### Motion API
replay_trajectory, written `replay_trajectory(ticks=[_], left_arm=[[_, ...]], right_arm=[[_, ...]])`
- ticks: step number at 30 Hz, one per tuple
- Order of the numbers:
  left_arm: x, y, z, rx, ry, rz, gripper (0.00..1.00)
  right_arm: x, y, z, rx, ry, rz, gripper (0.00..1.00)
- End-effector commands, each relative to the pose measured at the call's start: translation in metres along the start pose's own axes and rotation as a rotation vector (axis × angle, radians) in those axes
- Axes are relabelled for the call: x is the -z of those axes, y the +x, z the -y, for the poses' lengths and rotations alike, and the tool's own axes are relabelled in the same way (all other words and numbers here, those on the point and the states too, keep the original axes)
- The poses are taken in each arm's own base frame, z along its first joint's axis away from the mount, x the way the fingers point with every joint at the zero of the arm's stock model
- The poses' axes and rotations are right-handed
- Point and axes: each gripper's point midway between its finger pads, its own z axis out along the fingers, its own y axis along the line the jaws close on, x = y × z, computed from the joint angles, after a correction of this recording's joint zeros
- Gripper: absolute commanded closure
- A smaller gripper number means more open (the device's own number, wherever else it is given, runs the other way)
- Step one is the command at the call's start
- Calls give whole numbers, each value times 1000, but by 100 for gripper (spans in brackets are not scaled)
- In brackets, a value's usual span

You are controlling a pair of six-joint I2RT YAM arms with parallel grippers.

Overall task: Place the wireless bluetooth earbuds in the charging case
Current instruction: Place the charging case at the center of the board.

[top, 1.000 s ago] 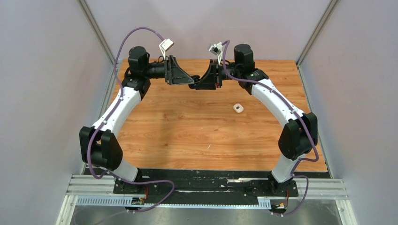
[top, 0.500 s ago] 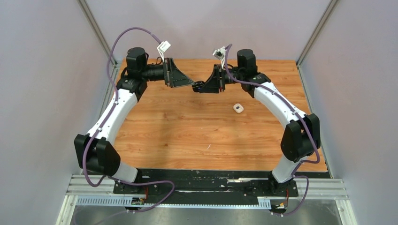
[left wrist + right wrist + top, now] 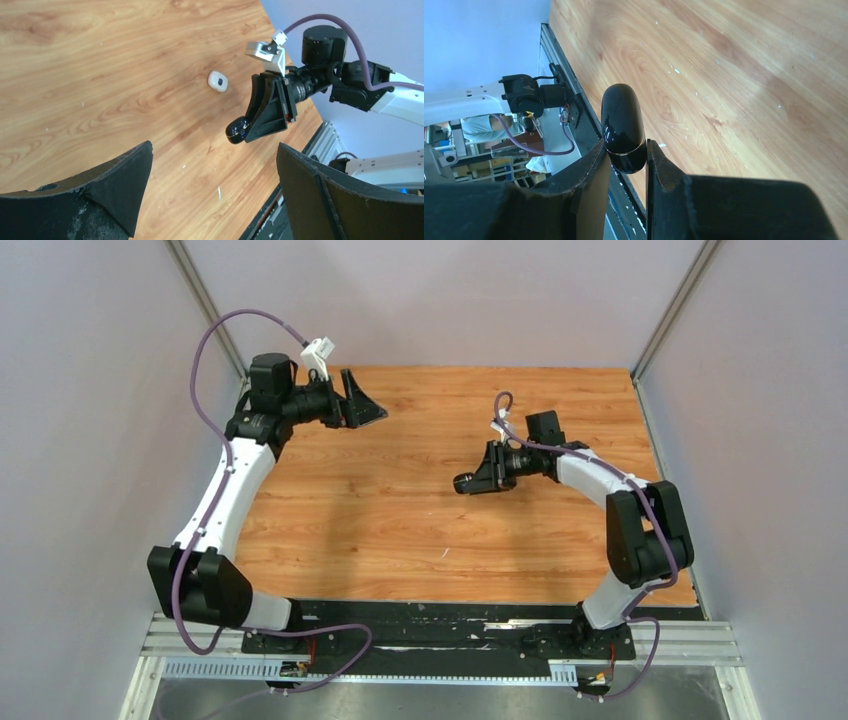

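Observation:
My right gripper (image 3: 472,483) is shut on a glossy black charging case (image 3: 622,120), closed, which sticks out past the fingertips (image 3: 599,155). It hovers over the middle right of the wooden table (image 3: 380,510). The left wrist view shows the same black case (image 3: 236,131) in the right gripper (image 3: 248,131), above the table. My left gripper (image 3: 372,412) is at the far left, open wide, with nothing between its fingers (image 3: 125,170). The earbuds are out of view.
A small white rounded case (image 3: 217,81) lies on the table beyond the right gripper; my right arm hides it in the top view. Grey walls stand close on three sides. The black base rail (image 3: 440,625) runs along the near edge.
The two grippers were nearly touching at the far middle. The left one has drawn back to the far left. The right one has come nearer and lower with the black case.

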Motion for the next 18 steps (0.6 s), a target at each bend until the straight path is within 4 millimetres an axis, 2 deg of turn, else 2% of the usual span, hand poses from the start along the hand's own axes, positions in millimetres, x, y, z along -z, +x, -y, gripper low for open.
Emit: replay_trajectory(ticks=[1,9,12,15,16,18], left_arm=[[12,11,5,-33,-21,-8,1],[23,26,-2,-46,-68,-32,1],[27,30,-1,-43,-66,-34,2],[30,29,0,-50,-60,-34,2],[31,29,0,-60,-60,-34,2],[32,28,-1,-67,-67,-37,2]], right_arm=[[-10,9,17,-54,35,-11,100],[-35,14,69,-210,143,-40,99],[-39,13,92,-228,244,-35,100],[-41,17,104,-232,285,-54,99],[-41,18,105,-224,287,-61,92],[-40,14,109,-198,310,-62,66]])
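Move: The right hand holds the black charging case over the middle of the board. The bare spot it is lowered to lies about 12 cm below, 1 cm ahead and 1 cm to the left. The white case sits some 8 cm ahead and 7 cm to the right of that hand. A white streak on the board lies about 10 cm back and 6 cm to the left. From the empty left hand the spot is roughly 6 cm back, 15 cm right and 31 cm down. Straight down goes the right hand, about 10 cm, taking the pinched black charging case to the board's middle. It levels off close above the surface and edges forward a centimetre, the wrist having rolled and tipped its fingers further down by some 20 degrees in all, grip unchanged. The open left hand draws back about 3 cm and sinks nearly as much. ##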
